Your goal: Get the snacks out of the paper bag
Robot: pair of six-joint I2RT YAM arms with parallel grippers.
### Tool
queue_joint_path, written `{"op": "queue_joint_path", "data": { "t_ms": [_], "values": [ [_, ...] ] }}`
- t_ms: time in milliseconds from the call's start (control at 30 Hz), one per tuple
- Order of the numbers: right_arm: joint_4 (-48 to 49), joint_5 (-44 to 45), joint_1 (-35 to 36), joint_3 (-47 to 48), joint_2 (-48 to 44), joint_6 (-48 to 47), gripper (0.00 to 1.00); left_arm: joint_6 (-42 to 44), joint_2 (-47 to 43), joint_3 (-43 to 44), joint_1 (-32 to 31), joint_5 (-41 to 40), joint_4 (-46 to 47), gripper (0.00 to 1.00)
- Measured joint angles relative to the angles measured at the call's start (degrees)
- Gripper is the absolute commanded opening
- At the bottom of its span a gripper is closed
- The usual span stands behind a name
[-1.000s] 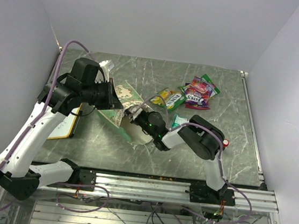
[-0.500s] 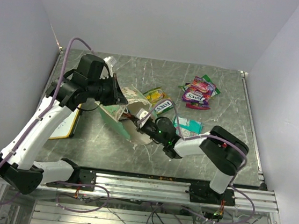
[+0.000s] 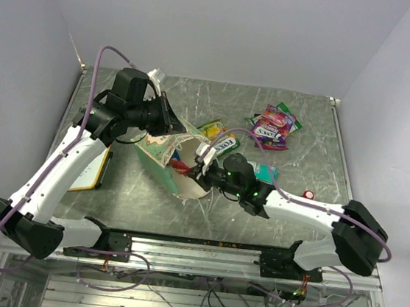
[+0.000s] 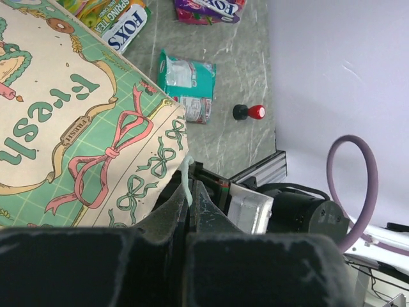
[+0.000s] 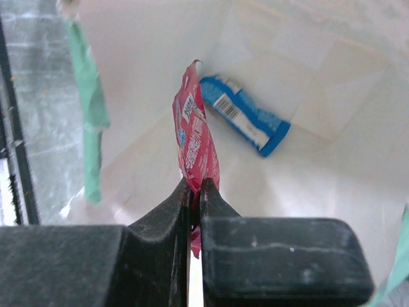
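The mint-green paper bag (image 3: 159, 148) lies on its side, mouth toward the right arm. My left gripper (image 3: 173, 125) is shut on its thin string handle (image 4: 186, 178) and holds the upper edge up. Inside the bag's mouth, my right gripper (image 5: 195, 188) is shut on a red snack packet (image 5: 195, 137). A blue packet (image 5: 246, 115) lies deeper in the bag. In the top view the right gripper (image 3: 200, 170) sits at the bag's opening. Other snacks lie on the table: a yellow-green packet (image 3: 218, 131), a pink-purple pile (image 3: 273, 126) and a teal packet (image 3: 260, 172).
A red-topped black button (image 3: 308, 194) stands just beyond the right arm's forearm. A wood-framed whiteboard (image 3: 92, 172) lies at the left under the left arm. The metal rail (image 3: 201, 249) runs along the near edge; walls close in on three sides.
The left gripper has lifted the bag's upper edge up and back. The right arm has stretched out, its elbow swinging right, while its gripper stays at the bag's mouth.
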Motion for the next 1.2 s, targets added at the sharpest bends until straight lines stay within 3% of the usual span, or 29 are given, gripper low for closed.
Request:
{"op": "queue_joint_path", "data": {
  "t_ms": [367, 667, 1033, 1200],
  "values": [
    [-31.6, 2.0, 0.0, 3.3, -20.9, -2.6, 0.00, -0.8, 4.6, -0.5, 2.3, -1.7, 1.1, 0.07],
    [-47.8, 13.5, 0.0, 15.1, -32.8, -3.0, 0.00, -2.1, 9.9, -1.2, 3.4, -1.6, 4.2, 0.07],
    [-53.4, 42.9, -0.3, 21.9, -33.1, 10.1, 0.00, -2.1, 14.7, -1.0, 3.6, 0.0, 5.1, 0.07],
    [-60.7, 45.6, -7.7, 27.5, -24.3, 17.4, 0.00, -2.0, 14.7, -0.9, 3.7, 0.1, 5.0, 0.07]
  ]
}}
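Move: The right hand, at the bag's mouth, already holds the red snack pack; the pile of purple and red packs it is bound for lies about 24 cm ahead, 26 cm right and 13 cm lower. At that same level, the teal pack is some 10 cm ahead and 23 right, the yellow pack 20 ahead and 8 right. Still in the bag, a blue roll sits roughly 9 cm ahead, 7 left and 7 below. From the left hand the pile is about 21 cm ahead, 31 right and 29 below. Keeping its pinch on the red pack, the right hand draws it back and right out of the bag's mouth, lifts it high, then swings on rightward and forward towards the pile, some 22 cm right overall, turning clockwise about 55 degrees and just starting to sink. The left hand keeps hold of the bag's cord and eases it down about 8 cm and forward, tipping its fingers slightly. ##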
